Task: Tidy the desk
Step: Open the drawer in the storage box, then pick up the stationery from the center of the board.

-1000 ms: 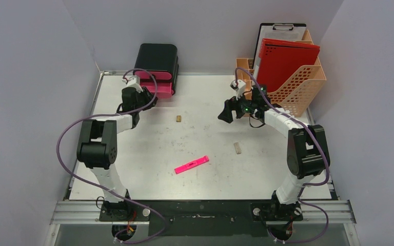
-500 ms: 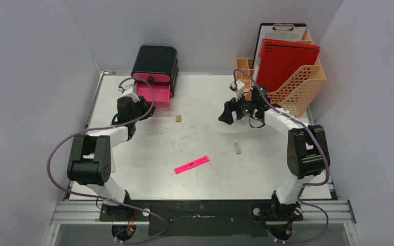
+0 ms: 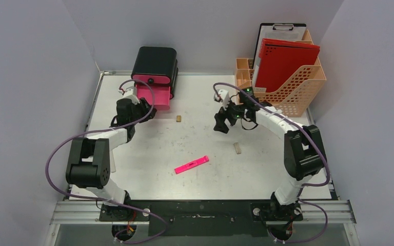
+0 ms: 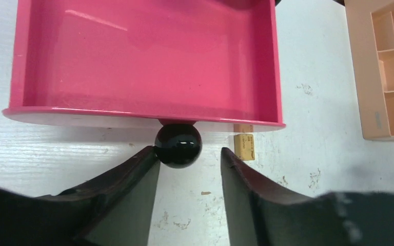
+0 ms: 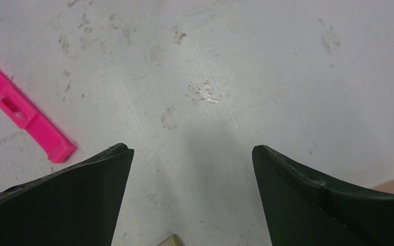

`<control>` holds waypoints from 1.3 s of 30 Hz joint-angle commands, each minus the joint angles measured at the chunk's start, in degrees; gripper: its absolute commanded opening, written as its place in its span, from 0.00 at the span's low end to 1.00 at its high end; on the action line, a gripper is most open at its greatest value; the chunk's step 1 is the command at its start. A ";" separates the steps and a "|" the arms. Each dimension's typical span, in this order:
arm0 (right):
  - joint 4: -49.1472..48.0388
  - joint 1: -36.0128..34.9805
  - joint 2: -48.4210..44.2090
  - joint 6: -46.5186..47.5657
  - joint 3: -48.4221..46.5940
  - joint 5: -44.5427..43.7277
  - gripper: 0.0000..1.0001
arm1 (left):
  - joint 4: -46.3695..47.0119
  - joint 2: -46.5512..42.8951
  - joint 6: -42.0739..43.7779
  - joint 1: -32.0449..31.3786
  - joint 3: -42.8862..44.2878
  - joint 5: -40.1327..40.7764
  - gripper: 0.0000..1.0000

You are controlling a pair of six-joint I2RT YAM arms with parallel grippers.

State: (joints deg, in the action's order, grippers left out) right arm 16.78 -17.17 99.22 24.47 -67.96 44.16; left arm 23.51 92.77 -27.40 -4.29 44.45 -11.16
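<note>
The white desk [image 3: 149,154] carries a black drawer box [image 3: 156,61] at the back left. Its pink drawer [image 3: 155,97] is pulled out and looks empty in the left wrist view [image 4: 143,56]. My left gripper [image 3: 148,110] sits at the drawer's black knob [image 4: 178,145]. One finger [image 4: 133,189] touches the knob and the other stands apart from it, so the left gripper [image 4: 190,151] is open. My right gripper [image 3: 220,124] hovers open over bare desk near the middle, its jaws [image 5: 192,148] wide with nothing between them.
A pink flat tool [image 3: 191,164] lies mid-desk, also seen as a pink tool [image 5: 25,120] by the right wrist. Two small tan blocks [image 3: 178,118] [image 3: 238,148] lie loose. The orange file rack [image 3: 292,87] with a red folder [image 3: 284,61] stands back right.
The left arm pulled the pink drawer further out by its knob, then its jaws widened off the knob. The right arm swung left from the rack toward the desk's middle.
</note>
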 commanded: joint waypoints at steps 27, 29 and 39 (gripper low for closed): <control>12.69 -36.69 4.63 27.69 -1.83 -19.48 0.90 | -21.16 -25.18 16.10 26.53 -4.38 -21.43 0.96; 12.30 -38.01 5.08 27.63 -1.30 -20.27 0.92 | -22.83 -24.66 18.08 31.68 -4.14 -25.38 0.96; 10.46 -40.05 7.93 25.54 -1.32 -21.50 0.92 | -27.71 -20.51 25.89 45.63 -2.53 -38.84 0.96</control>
State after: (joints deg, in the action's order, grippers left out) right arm 28.40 -57.43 105.91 50.94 -68.34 23.29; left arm -2.48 71.31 -6.22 39.38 38.70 -41.93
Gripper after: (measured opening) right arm 0.932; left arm 0.963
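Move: The left fingers are still loosely around the knob of the pulled-out pink drawer, about 1 cm ahead of the hand point. The tan block lies level with it fore and aft, 9 cm right and 9 below. A white strip lies some 22 cm back, 21 left and 10 below. For the right hand, the pink level is about 17 cm back, 13 left and 11 below, and the grey eraser 10 back, 7 right, 11 below. The left fingers spread wide and come free of the drawer knob, the hand rising about 7 cm while backing off, then swinging left and sinking towards the white strip. The right hand meanwhile sweeps back some 18 cm and left 13, then sinks further over the pink level, turning about 45 degrees counter-clockwise, fingers staying wide either side of it with no contact visible. ##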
